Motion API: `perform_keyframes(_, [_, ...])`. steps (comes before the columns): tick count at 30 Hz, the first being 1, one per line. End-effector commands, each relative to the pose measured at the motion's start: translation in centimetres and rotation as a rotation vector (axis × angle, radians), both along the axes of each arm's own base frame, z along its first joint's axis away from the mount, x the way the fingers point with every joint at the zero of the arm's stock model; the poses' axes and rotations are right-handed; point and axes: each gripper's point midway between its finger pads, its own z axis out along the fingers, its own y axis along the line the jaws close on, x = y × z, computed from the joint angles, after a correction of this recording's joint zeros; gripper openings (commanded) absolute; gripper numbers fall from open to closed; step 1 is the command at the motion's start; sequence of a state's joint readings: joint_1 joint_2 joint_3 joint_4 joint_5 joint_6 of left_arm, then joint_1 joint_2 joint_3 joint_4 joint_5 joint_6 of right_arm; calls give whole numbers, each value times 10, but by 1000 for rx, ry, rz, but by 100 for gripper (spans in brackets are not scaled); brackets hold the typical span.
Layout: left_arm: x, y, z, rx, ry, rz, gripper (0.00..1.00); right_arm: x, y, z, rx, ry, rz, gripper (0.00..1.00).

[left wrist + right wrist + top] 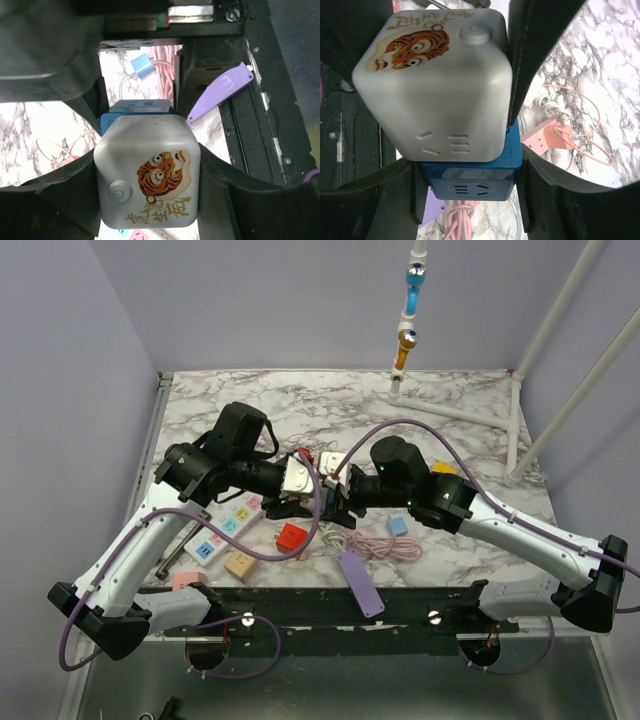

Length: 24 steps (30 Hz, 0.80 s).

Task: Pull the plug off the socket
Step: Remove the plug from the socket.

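A grey cube socket (297,479) with a tiger picture and a round button hangs above the table between both arms. A blue plug block (470,177) sits flush against one of its faces, still joined to it. My left gripper (147,187) is shut on the grey cube (147,175), one finger against each of its sides. The blue block (106,125) peeks out behind the cube there. My right gripper (470,187) is shut on the blue block, just below the grey cube (440,85). In the top view the right gripper (335,492) meets the left gripper (300,483) at mid-table.
Under the grippers lie a coiled pink cable (385,545), a red-orange socket (291,536), a white power strip (225,525), a tan block (240,564) and a light blue charger (398,525). A purple strip (360,583) overhangs the near edge. White pipes (455,412) stand back right.
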<state>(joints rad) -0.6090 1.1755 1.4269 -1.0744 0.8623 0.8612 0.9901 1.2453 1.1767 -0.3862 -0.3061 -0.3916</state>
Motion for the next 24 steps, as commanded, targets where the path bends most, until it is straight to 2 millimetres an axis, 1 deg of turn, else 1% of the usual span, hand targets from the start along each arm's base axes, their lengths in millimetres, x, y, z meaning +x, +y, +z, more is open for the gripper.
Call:
perform_keyframes(1, [12, -2, 23, -33, -115, 47, 13, 4, 9, 29, 99, -47, -6, 1])
perform_keyframes(2, [13, -2, 25, -39, -124, 50, 5, 3, 9, 28, 103, -45, -5, 3])
perform_keyframes(3, [13, -2, 27, -44, -132, 51, 0, 4, 9, 29, 113, -48, -12, 17])
perform_keyframes(4, [13, -2, 28, -48, -133, 54, 0, 4, 8, 29, 123, -52, -20, 40])
perform_keyframes(5, [13, -2, 29, -51, -130, 57, 0, 5, 6, 28, 130, -59, -28, 54])
perform_keyframes(6, [12, -3, 31, -55, -125, 61, 0, 4, 5, 28, 140, -65, -31, 71])
perform_keyframes(7, [11, -3, 32, -63, -115, 64, 0, 5, 2, 28, 149, -71, -42, 83])
perform_keyframes(8, [10, -3, 35, -72, -103, 74, 0, 5, 0, 30, 165, -80, -52, 98])
perform_keyframes(10, [9, -4, 42, -107, -73, 98, 0, 6, -7, 35, 205, -95, -85, 100])
perform_keyframes(11, [6, -5, 49, -139, -27, 115, 0, 6, -10, 40, 230, -99, -103, 100])
perform_keyframes(13, [-4, -6, 64, -191, 3, 98, 0, 4, -21, 53, 293, -102, -145, 100])
perform_keyframes(15, [-8, -7, 78, -239, 1, 98, 0, -1, -31, 60, 343, -81, -172, 100])
perform_keyframes(17, [-10, -6, 89, -279, 2, 100, 0, -8, -39, 62, 387, -64, -180, 100])
perform_keyframes(19, [-19, -5, 99, -313, 37, 68, 0, -17, -44, 64, 421, -43, -167, 100])
perform_keyframes(20, [-25, -5, 102, -324, 66, 46, 0, -21, -44, 73, 462, -49, -147, 100])
perform_keyframes(22, [-35, -6, 110, -341, 108, 0, 0, -29, -45, 82, 492, -51, -111, 100])
perform_keyframes(24, [-45, -6, 115, -354, 136, -40, 0, -35, -45, 96, 515, -67, -77, 100])
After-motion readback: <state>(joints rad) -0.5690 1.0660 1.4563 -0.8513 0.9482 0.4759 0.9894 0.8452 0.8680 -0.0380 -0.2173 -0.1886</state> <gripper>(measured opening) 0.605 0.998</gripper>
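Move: The left hand already grips the white plug, and the blue plug joined to it sits about 5 cm to this hand's right and 3 cm lower; the red plug lies on the table some 24 cm below, about 5 cm left and 2 cm ahead. The right hand still holds the blue plug between its pads, with the white plug about 5 cm left and 3 cm up. On the table some 22 cm below the right hand, the light blue plug lies about 14 cm right and 5 cm ahead, and the purple box about 6 cm right and 8 cm back. Opening wide first, the right fingers let go of the blue plug; the right hand then backs off up and to the right, roughly 7 cm up and 5 cm across, drawing back a little as its fingers tip up about 25 degrees to near level. The left hand keeps its grip on the white plug, almost still at first, then lifts about 7 cm and tilts its fingers upward somewhat. ##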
